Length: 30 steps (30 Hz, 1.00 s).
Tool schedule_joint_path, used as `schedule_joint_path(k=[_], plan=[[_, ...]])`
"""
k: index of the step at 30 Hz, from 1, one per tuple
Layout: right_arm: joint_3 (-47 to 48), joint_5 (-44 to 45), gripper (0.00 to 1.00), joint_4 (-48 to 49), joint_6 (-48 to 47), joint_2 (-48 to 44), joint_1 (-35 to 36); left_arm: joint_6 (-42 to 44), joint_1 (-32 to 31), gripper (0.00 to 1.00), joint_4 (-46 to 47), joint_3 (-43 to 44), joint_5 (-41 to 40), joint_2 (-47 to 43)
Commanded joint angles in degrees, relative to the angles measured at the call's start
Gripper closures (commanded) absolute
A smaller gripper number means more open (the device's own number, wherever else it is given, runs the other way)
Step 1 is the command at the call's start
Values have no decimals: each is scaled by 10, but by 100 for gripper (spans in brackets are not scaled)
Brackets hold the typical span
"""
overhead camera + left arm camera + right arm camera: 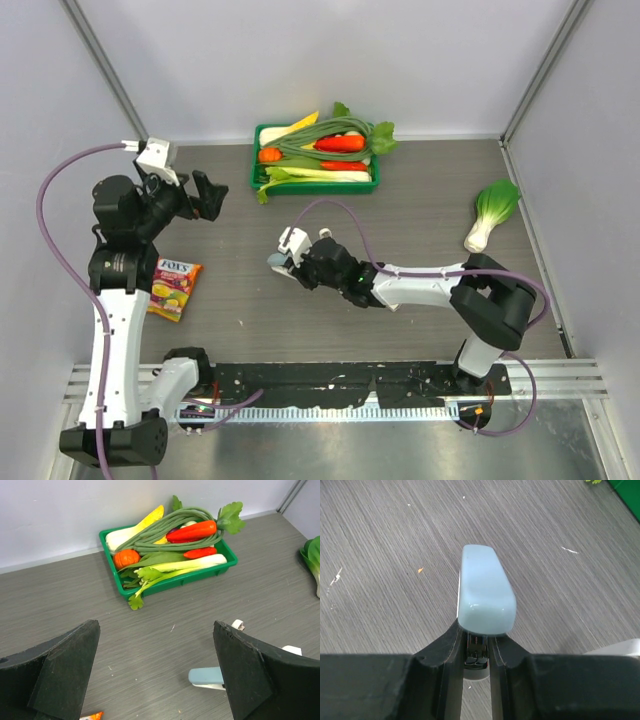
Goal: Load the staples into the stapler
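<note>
The stapler is light blue on top with a white base. It is held above the middle of the table, and my right gripper is shut on it. In the right wrist view the blue top sticks out past the fingers, which clamp the dark metal part beneath it; the right gripper sits low over the table. My left gripper hangs open and empty at the back left, well apart from the stapler. Its own view shows the left gripper wide open, with the stapler's tip beside its right finger. The staples are out of view.
A green tray of toy vegetables stands at the back centre, its near rim also in the left wrist view. A bok choy lies at the right. A colourful candy bag lies at the left, by the left arm.
</note>
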Motion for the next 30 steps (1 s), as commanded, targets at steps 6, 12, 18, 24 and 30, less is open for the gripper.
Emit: schedule_joint_path(k=[6, 12, 18, 24, 30], plan=[[-5, 34, 99, 60, -6, 23, 14, 8, 6, 0, 2, -12, -6, -17], [-2, 31, 99, 56, -25, 10, 15, 111, 7, 0, -9, -33, 102, -2], [-25, 11, 99, 82, -46, 16, 15, 259, 6, 0, -93, -46, 231, 34], [-28, 13, 99, 90, -41, 50, 15, 392, 5, 0, -78, -132, 303, 22], [-29, 12, 99, 84, -32, 63, 14, 450, -19, 0, -116, -138, 319, 65]])
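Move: The blue stapler, already in the right hand, is being lowered to bare table about 9 cm below that hand, 1 cm ahead and 2 cm left. The opened white stapler lies some 9 cm to the right hand's right, 4 cm farther out. From the empty left hand the blue stapler is roughly 13 cm right, 4 cm back and 26 cm lower; the vegetable basket is 25 cm ahead and 20 cm right, the snack bag 12 cm left and 10 cm back, both some 35 cm below. The right hand keeps its pinch on the blue stapler and lowers it about 5 cm almost straight down towards the table, pausing midway before sinking on, with hardly any turn. Meanwhile the left hand, after barely moving at first, drops some 14 cm while drawing right and back about 5 cm each way towards the blue stapler, turning some 35 degrees clockwise with its left side rising and its fingers staying wide open, touching nothing. ##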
